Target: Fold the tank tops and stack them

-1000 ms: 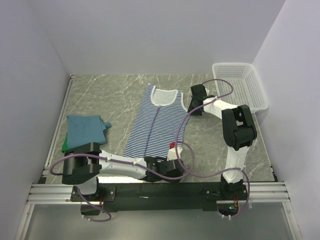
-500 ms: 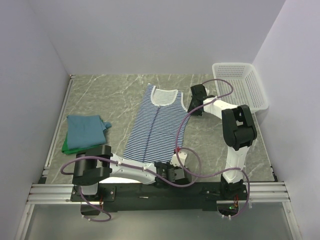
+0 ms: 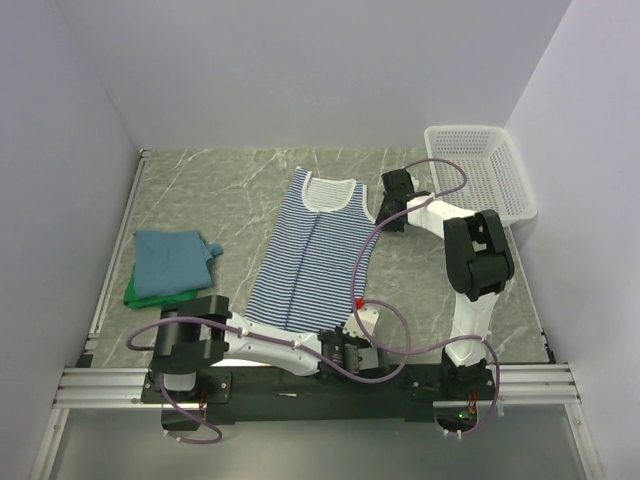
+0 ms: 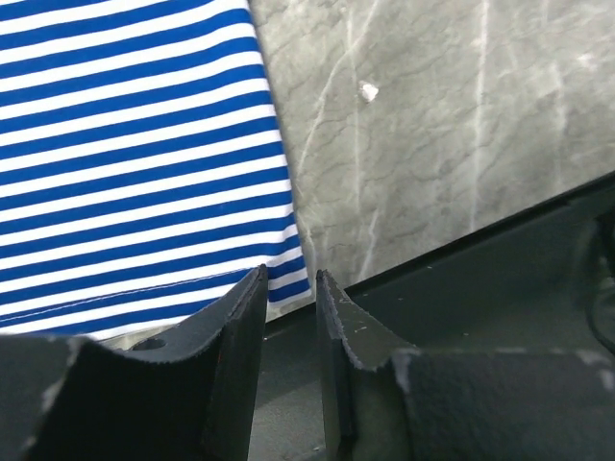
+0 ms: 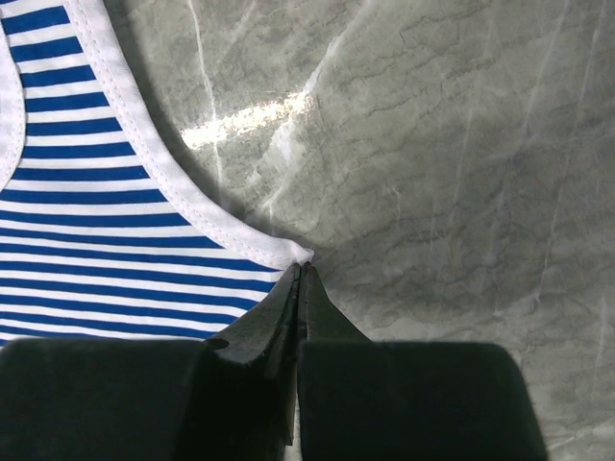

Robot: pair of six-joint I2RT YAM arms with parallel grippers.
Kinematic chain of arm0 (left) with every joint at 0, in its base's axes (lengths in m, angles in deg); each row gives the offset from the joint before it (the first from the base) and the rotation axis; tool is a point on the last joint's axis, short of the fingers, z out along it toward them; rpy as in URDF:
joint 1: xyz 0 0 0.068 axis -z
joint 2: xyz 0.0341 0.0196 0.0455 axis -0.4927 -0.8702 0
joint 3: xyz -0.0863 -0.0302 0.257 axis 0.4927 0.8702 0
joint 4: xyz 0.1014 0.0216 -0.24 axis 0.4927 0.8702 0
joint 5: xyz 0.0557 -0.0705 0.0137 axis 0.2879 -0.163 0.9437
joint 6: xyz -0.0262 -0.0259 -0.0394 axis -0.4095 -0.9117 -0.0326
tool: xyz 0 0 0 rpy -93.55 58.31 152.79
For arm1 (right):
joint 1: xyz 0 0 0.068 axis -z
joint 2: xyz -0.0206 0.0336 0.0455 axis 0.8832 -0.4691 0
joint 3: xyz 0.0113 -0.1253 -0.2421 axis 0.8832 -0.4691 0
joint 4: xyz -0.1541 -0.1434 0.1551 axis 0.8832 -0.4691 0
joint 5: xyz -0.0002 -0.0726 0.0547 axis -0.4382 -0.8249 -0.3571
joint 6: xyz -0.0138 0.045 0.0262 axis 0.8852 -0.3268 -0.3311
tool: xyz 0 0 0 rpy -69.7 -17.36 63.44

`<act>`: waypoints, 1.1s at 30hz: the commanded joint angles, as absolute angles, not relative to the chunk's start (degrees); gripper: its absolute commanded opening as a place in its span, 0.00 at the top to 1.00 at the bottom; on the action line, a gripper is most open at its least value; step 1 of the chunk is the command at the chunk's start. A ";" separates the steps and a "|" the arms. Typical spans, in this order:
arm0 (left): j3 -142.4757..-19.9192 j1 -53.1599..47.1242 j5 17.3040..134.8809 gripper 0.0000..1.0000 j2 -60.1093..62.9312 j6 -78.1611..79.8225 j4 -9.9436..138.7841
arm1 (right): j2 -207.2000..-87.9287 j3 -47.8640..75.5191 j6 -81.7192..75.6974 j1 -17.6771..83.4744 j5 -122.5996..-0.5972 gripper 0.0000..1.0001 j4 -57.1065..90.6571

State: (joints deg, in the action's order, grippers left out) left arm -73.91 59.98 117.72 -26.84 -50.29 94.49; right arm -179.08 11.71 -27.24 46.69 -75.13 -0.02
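Observation:
The navy-and-white striped tank top lies flat in the middle of the table, neck toward the far wall. My right gripper is shut on the white-trimmed underarm corner on the top's right side, with the jaws pressed together. My left gripper is low at the table's near edge, at the striped top's near right hem corner. Its jaws stand narrowly open with the hem corner between them. The teal-blue tank top lies folded at the left on the green tank top.
A white mesh basket stands at the far right corner. The black front rail runs just under my left gripper. Purple cables loop over the striped top's right side. Walls close in the table on three sides.
My left gripper has turned in place at the hem corner, and its jaws have narrowed slightly. The right gripper has not moved.

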 commanded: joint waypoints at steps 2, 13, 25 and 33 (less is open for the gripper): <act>-77.23 60.66 120.39 0.67 -29.26 -51.40 97.29 | -176.00 10.53 -27.40 47.35 -75.22 1.00 1.02; -74.08 60.75 118.72 0.99 -26.65 -50.70 92.99 | -174.06 8.16 -27.31 48.84 -76.00 1.00 1.11; -59.93 60.84 113.88 0.99 -11.61 -51.48 75.24 | -166.94 7.53 -25.99 49.02 -82.77 1.00 -3.45; -48.08 58.20 115.46 0.99 -0.63 -59.92 72.85 | -171.24 14.21 -25.99 45.24 -83.56 1.00 -7.32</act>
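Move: The striped tank top's near right hem corner lies practically at the left fingertips, about 1 cm below. Its near left hem corner is some 30 cm left of that hand and 6 cm ahead; the folded blue tank top is about 53 cm left and 24 cm ahead. The right hand already holds the shirt's right underarm corner at its fingertips; the neckline is about 16 cm left and 10 cm ahead, the basket some 28 cm right and 15 cm ahead. Left hand sinks, pinches hem corner, rises 5 cm; right hand, still gripping, moves 4 cm right, then up. ##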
